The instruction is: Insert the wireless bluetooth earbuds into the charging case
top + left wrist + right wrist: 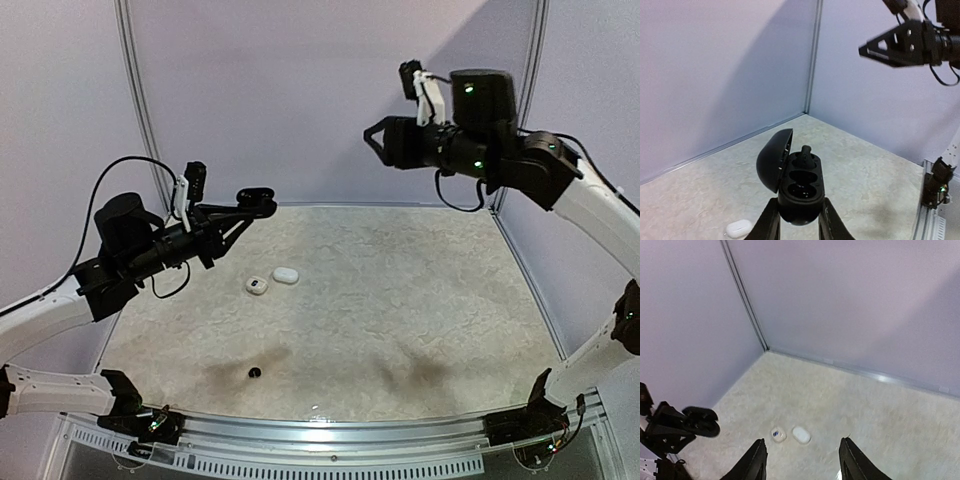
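My left gripper (799, 220) is shut on the black charging case (800, 187) and holds it up in the air with its lid swung open to the left. A black earbud (806, 156) sticks up from the far socket, while the near socket shows empty. In the top view the case (257, 203) hangs above the table's left side. A second small black earbud (254, 373) lies on the table near the front. My right gripper (372, 135) is raised high at the back right. In its own wrist view the right gripper (802, 465) is open, with nothing between its fingers.
Two white cases lie left of the table's centre: an oval one (285, 274) and a rounder one with a blue mark (257, 286). Both show in the right wrist view, oval case (801, 435) and round case (778, 434). Walls close off the back and sides.
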{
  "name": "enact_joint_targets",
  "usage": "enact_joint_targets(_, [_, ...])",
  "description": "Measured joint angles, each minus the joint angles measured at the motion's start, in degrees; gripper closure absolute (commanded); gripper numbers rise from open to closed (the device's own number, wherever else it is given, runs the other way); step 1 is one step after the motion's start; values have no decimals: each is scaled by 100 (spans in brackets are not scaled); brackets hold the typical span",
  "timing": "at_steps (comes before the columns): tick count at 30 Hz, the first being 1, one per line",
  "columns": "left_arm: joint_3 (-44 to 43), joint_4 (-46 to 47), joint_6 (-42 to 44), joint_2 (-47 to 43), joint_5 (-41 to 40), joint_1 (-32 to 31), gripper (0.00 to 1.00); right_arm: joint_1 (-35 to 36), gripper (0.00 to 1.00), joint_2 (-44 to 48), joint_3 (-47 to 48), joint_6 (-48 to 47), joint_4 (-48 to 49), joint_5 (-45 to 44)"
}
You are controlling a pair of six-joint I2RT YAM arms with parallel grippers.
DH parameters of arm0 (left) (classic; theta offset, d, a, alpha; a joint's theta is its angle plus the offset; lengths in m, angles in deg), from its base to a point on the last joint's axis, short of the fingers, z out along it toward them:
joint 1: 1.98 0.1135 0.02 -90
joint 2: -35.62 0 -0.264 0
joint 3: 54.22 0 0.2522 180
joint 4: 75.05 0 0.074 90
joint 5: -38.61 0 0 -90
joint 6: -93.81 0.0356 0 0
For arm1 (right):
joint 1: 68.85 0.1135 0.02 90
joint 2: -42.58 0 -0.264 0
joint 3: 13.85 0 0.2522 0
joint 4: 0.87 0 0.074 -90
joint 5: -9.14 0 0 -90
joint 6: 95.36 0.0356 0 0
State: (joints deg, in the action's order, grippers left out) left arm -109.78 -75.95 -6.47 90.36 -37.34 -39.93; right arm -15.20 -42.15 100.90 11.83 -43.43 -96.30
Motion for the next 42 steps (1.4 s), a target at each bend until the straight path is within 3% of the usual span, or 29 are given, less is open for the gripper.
enact_joint_targets(8, [-4,-918,334,-671,-1158,0,100,157,49,-1611,-55,1244,-824,466])
enact_joint_targets(12, [-4,-1193,466,-1021,-1508,0,100,420,50,-2667,533,1150,-1040,769])
enact_joint_targets(17, [-33,-1414,629,-1331,-1711,-2,100,909,62,-4015,1609,691,-964,1320])
enact_joint_targets(23, [-35,-1539,647,-1497,-1751,-28,100,1340,72,-5053,1851,332,-584,2046])
enact_joint_targets(33, [37,-1554,647,-1661,-1744,-42,100,1534,80,-5477,1864,-136,-424,2577])
enact_joint_targets(42, [52,-1565,647,-1659,-1703,-57,100,1657,79,-5678,1823,-437,-553,2612])
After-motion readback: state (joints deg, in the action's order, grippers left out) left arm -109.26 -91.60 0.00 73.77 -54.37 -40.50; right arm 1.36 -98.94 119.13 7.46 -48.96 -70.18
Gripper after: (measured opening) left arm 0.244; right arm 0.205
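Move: The loose black earbud lies about 26 cm to the right hand's left, 16 cm back and 44 cm below. On the table at about that depth, the white oval case is some 10 cm ahead and 20 cm left of this hand; the round white case is 8 cm ahead, 28 cm left. From the left hand, which already holds the open black charging case, the earbud is about 11 cm back, 3 cm left, 32 cm down. Right hand sinks some 40 cm and left towards black earbud, pitching down, half-closing; left hand carries case left. ##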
